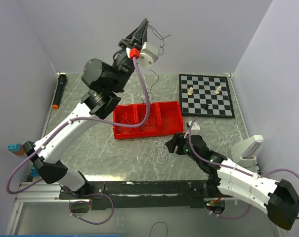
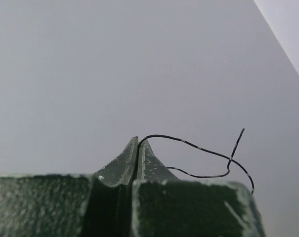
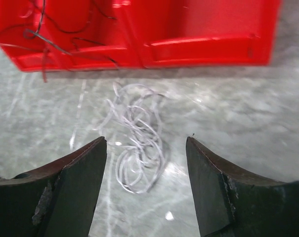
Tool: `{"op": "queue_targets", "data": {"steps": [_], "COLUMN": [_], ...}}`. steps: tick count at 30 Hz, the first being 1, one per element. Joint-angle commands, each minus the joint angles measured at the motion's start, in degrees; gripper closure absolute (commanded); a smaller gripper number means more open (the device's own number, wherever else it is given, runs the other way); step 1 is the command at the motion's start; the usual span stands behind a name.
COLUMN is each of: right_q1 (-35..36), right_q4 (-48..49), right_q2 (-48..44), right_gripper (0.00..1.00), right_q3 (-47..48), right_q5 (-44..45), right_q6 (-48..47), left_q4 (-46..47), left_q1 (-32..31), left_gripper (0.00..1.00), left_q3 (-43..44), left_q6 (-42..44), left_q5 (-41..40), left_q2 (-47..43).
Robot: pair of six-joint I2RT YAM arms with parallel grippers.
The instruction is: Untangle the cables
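My left gripper [image 1: 142, 23] is raised high over the back of the table and is shut on a thin black cable [image 2: 198, 147]. That cable curls out to the right of the closed tips [image 2: 138, 140] and trails down [image 1: 162, 37] behind the wrist. A loose coil of white cable [image 3: 139, 138] lies on the table in front of the red tray [image 3: 189, 34]. My right gripper [image 3: 147, 140] hovers low over the coil, open, with nothing between its fingers; from above it [image 1: 170, 143] sits just right of the coil [image 1: 160, 150]. More black and red cables [image 3: 45, 39] lie in the tray's left compartment.
The red compartment tray [image 1: 148, 118] stands mid-table. A chessboard [image 1: 206, 95] with a few pieces lies at the back right. A black marker with an orange tip [image 1: 59, 91] lies along the left edge, and a white object [image 1: 248, 148] sits at the right edge.
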Motion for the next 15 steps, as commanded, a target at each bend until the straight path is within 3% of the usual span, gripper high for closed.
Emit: {"op": "queue_targets", "data": {"steps": [1, 11, 15], "right_q1": [-0.2, 0.0, 0.9], "right_q4": [10.5, 24.7, 23.3], "right_q2": [3.6, 20.6, 27.2], "right_gripper": [0.28, 0.26, 0.32], "right_q3": [0.1, 3.0, 6.1], "right_q5": [-2.9, -8.8, -7.8], "right_q6": [-1.5, -1.3, -0.8], "left_q4": [3.9, 10.9, 11.4], "left_q1": [-1.0, -0.9, -0.8], "left_gripper": [0.99, 0.98, 0.97], "left_q3": [5.5, 18.5, 21.7], "left_q6": [5.6, 15.1, 18.0], "left_q5": [2.1, -0.1, 0.4], "left_q2": [1.1, 9.5, 11.1]}}
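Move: The white cable tangle lies roughly 2 cm ahead of the right hand, 4 cm to its left and 8 cm below. The red box's middle is some 18 cm ahead of this hand and 11 cm to its left, also about 7 cm down. The left hand holds the black cable high up; the same box lies about 60 cm below it, some 3 cm farther out and 1 cm to its right, the white tangle about 12 cm back and 7 cm to its right. Still pinching the black cable, the left hand draws it some 8 cm higher above the red box, easing back slightly at first, while its fingers tip about 15 degrees farther upward. The open right hand swings left towards the white tangle, about 5 cm, then also sinks some 3 cm, fingers staying apart and short of the cables. ##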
